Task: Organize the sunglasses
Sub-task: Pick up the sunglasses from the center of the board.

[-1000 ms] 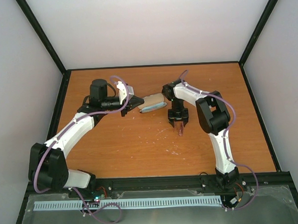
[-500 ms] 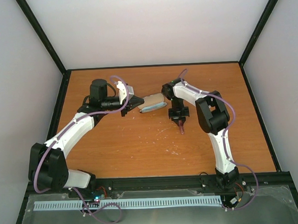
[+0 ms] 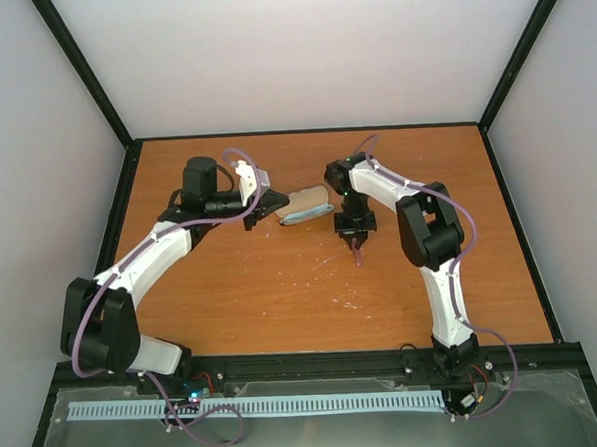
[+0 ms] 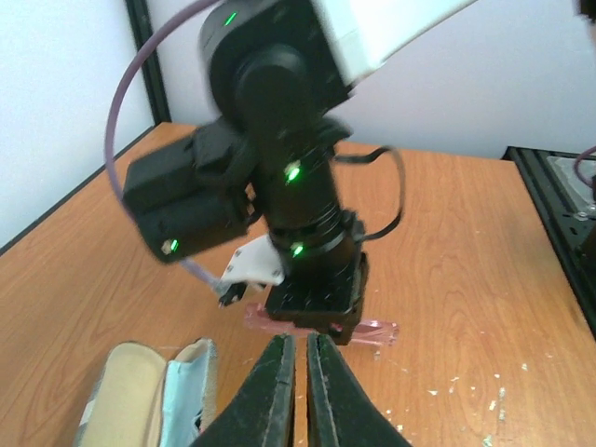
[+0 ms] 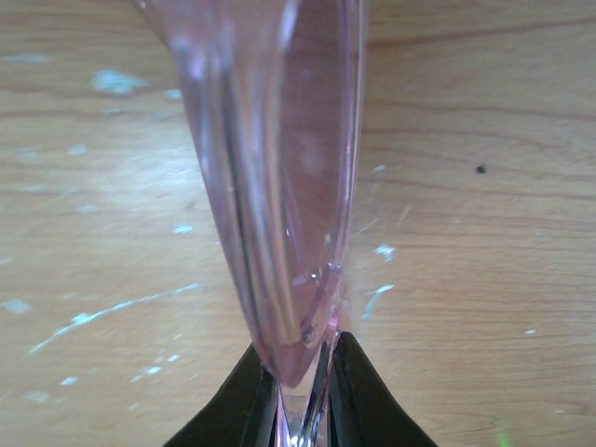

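Observation:
The sunglasses (image 5: pixel 270 186), folded, with a translucent pink frame, run away from the right wrist camera over the wooden table. My right gripper (image 5: pixel 303 358) is shut on their near end. From above, the sunglasses (image 3: pixel 358 253) show as a thin pink sliver under the right gripper (image 3: pixel 356 240). In the left wrist view the sunglasses (image 4: pixel 377 332) lie low at the table beneath the right arm. The tan case (image 3: pixel 306 204) lies open with its pale blue lining up. My left gripper (image 3: pixel 277 206) is beside the case's left end. The left gripper (image 4: pixel 298 346) is shut with nothing between its fingers, and the case (image 4: pixel 130 386) lies to its right.
White specks and scratches (image 3: pixel 348 301) mark the table in front of the sunglasses. A black frame rail (image 3: pixel 316 363) runs along the near edge, and pale walls close the back and sides. The right arm's wrist (image 4: pixel 307 233) stands close in front of the left gripper.
My right gripper has closed from open onto the sunglasses and drawn slightly toward the case. The left arm has shifted a little and its gripper stays shut.

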`<state>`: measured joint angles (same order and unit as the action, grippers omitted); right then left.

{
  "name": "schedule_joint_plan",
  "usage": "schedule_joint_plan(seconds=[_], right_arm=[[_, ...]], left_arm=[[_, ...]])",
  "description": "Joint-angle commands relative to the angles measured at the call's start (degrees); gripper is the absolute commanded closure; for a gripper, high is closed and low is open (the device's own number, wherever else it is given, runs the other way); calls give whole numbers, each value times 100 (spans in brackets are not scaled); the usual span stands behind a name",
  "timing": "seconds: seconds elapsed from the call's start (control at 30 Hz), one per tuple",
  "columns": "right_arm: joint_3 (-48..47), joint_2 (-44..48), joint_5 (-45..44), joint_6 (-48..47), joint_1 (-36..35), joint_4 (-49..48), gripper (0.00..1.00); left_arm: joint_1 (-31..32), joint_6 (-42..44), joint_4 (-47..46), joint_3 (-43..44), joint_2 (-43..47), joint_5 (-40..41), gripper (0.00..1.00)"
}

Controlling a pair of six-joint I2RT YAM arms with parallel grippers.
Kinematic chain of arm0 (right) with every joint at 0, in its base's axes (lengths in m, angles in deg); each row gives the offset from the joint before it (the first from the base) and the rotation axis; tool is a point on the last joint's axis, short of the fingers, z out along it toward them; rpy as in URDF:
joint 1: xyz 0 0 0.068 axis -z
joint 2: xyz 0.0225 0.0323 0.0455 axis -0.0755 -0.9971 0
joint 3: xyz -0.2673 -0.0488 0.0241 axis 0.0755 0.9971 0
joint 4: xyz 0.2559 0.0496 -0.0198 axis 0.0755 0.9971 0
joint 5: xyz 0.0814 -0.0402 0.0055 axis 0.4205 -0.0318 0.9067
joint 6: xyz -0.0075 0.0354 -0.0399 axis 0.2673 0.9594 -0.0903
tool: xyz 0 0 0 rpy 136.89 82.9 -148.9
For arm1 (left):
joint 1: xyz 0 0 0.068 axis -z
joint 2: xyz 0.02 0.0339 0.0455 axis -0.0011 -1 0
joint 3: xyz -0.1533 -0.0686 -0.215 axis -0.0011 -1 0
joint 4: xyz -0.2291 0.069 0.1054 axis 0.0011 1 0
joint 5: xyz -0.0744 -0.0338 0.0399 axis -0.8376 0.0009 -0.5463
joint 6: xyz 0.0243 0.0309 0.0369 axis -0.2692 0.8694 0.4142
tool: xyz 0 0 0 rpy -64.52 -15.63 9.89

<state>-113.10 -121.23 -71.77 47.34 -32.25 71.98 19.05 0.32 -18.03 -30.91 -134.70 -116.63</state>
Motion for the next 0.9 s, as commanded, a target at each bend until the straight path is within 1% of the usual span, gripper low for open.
schedule_joint_plan(seconds=[0.0, 0.1, 0.2, 0.3, 0.43, 0.57, 0.77, 0.87], right_arm=[[-140, 681, 879, -181, 157, -241, 89], [-102, 916, 1316, -209, 306, -420, 88], [-63, 1105, 1689, -229, 455, -579, 87], [-49, 1273, 1971, -232, 568, -714, 87], [-70, 1399, 2182, -235, 629, -826, 87], [-80, 1502, 2355, -174, 716, -1017, 87], [-206, 1518, 2547, -105, 825, -1181, 87], [-258, 1513, 2601, -75, 865, -1263, 87]], left_arm=[[-261, -292, -376, 386, -432, 127, 92], [-407, -256, -419, 646, -737, 394, 92], [-496, -11, -116, 1072, -1164, 778, 92], [-601, 210, 431, 1761, -1834, 1066, 91], [-646, 679, 1564, 3066, -2943, 1459, 91], [-654, 1031, 2463, 4210, -4103, 1916, 91], [-653, 1283, 3374, 5464, -5142, 2374, 91], [-652, 1358, 3719, 5771, -5412, 2408, 90]])
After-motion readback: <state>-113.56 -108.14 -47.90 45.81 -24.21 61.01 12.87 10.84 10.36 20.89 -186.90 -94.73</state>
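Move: The pink sunglasses are already pinched between the right fingers, down near the board. The open case lies about 12 cm ahead of the right hand and 13 cm to its left, roughly level with it. The left hand hangs high and empty: from it the case is some 12 cm ahead, 3 cm to the right and 23 cm below. The sunglasses are about 17 cm to that hand's right, level fore and aft and 24 cm lower. The sunglasses are lifted some 10 cm in the right hand's unchanged grip and carried a few centimetres forward and left towards the case, the fingers swinging about 30 degrees to point down and left. The left hand, still nearly shut, sweeps far forward and then steeply down beyond the case's far left side, its fingers tipping downward and turning counter-clockwise. ##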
